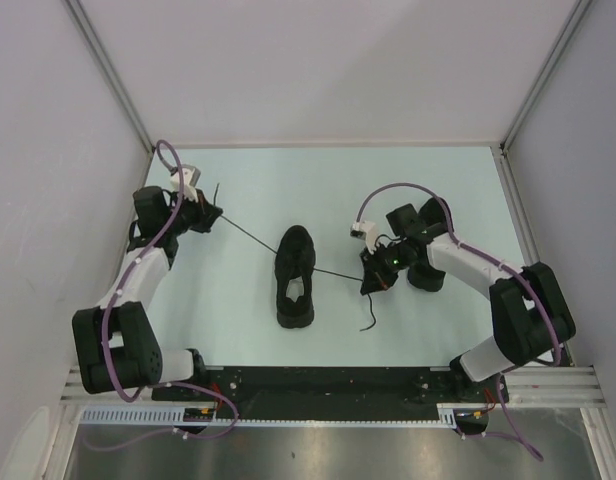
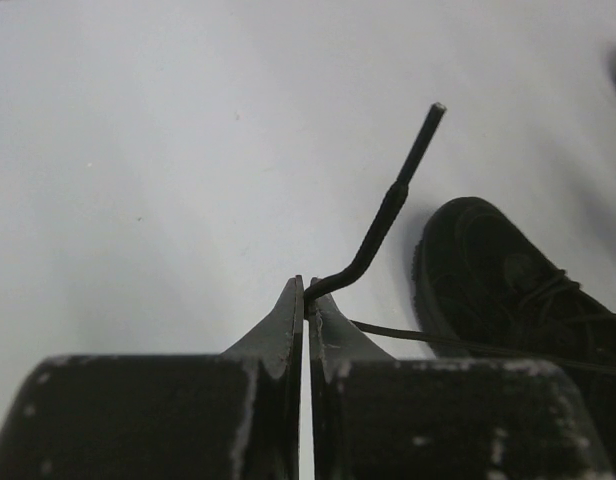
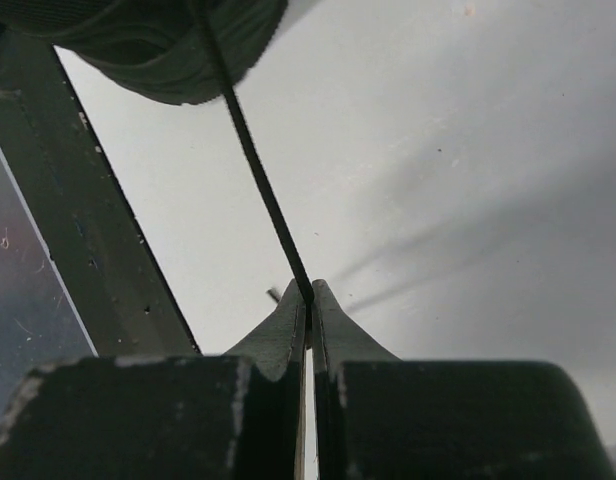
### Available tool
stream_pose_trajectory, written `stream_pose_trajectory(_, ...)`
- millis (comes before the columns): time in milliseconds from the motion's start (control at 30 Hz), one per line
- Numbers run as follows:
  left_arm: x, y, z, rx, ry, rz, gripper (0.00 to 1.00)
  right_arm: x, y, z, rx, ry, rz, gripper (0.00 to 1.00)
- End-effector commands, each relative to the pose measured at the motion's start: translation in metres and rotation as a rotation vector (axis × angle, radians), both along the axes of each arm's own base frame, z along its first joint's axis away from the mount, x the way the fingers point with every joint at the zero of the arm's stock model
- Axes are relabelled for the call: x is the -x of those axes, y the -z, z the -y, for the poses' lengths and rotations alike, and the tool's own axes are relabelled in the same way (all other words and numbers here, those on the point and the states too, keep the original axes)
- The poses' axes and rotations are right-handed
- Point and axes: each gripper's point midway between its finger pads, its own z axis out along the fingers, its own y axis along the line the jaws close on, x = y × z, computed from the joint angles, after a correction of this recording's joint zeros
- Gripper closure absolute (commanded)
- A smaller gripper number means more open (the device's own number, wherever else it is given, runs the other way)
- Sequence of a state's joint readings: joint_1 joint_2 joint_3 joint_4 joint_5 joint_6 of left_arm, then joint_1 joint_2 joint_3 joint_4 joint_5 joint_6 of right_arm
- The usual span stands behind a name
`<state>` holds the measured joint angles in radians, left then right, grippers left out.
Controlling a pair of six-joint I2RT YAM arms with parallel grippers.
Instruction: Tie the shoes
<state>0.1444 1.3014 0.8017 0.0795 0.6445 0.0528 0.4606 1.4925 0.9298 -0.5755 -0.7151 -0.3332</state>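
Note:
One black low-top shoe (image 1: 295,276) lies in the middle of the pale table, toe towards the far side. My left gripper (image 1: 216,216) is to its left, shut on a thin black lace (image 1: 250,238) that runs taut to the shoe. In the left wrist view the left gripper (image 2: 308,296) pinches that lace just behind its stiff tip (image 2: 420,150), beside the shoe (image 2: 518,300). My right gripper (image 1: 369,279) is to the shoe's right, shut on the other lace (image 1: 338,273). In the right wrist view the right gripper (image 3: 310,297) grips that taut lace (image 3: 254,152), which leads up to the shoe (image 3: 158,50).
White walls close in the table on the left, the far side and the right. A black base rail (image 1: 328,385) with both arm mounts runs along the near edge. A loose lace tail (image 1: 371,312) hangs down from the right gripper onto the table.

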Motion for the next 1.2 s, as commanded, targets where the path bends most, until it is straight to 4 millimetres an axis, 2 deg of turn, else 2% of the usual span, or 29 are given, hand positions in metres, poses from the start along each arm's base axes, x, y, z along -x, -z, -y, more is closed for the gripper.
stream_pose_trajectory(0, -0.014, 0.011, -0.037, -0.07, -0.118, 0.012, 1.0, -0.021, 0.008, 0.004, 0.016, 0.037, 0.017, 1.0)
stream_pose_trajectory(267, -0.019, 0.051, -0.058, -0.111, -0.172, -0.094, 1.0, -0.019, 0.04, 0.017, 0.074, 0.055, -0.083, 1.0)
stream_pose_trajectory(433, -0.017, 0.071, -0.062, -0.106, -0.187, -0.188, 1.0, -0.021, 0.052, 0.015, 0.091, 0.077, -0.116, 1.0)
stream_pose_trajectory(700, -0.006, 0.116, -0.075, -0.114, -0.25, -0.371, 1.0, -0.028, 0.069, 0.025, 0.163, 0.102, -0.106, 1.0)
stream_pose_trajectory(733, -0.008, 0.116, -0.076, -0.11, -0.249, -0.378, 1.0, -0.027, 0.07, 0.025, 0.168, 0.101, -0.109, 1.0)
stream_pose_trajectory(967, -0.003, 0.144, -0.076, -0.083, -0.273, -0.498, 1.0, -0.029, 0.076, 0.016, 0.189, 0.091, -0.086, 1.0)
stream_pose_trajectory(1033, -0.001, 0.153, -0.075, -0.078, -0.261, -0.548, 1.0, -0.039, 0.071, 0.011, 0.182, 0.108, -0.049, 1.0)
stream_pose_trajectory(1167, 0.0, 0.156, -0.069, -0.043, -0.248, -0.573, 1.0, -0.061, 0.057, 0.002, 0.175, 0.12, 0.04, 1.0)
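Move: The left gripper holds its lace high out on the left; the near shoe's middle lies about 21 cm to its right, 12 cm back and 13 cm below. From the right gripper, holding the other lace, that shoe is some 20 cm left, 4 cm ahead and 4 cm lower. The second shoe lies about 21 cm to the right gripper's right, 14 cm ahead and 4 cm below. With its lace end still pinched, the left hand sinks about 16 cm towards the table beside the near shoe, easing roughly 5 cm farther left away from that shoe at the start, while its wrist tips the fingers down by some 30 degrees and turns slightly counter-clockwise. The right hand keeps its pinch on the other lace and also goes down, about 7 cm and a little forward, with a slight roll, so that both laces are held out low on opposite sides of the shoe. ##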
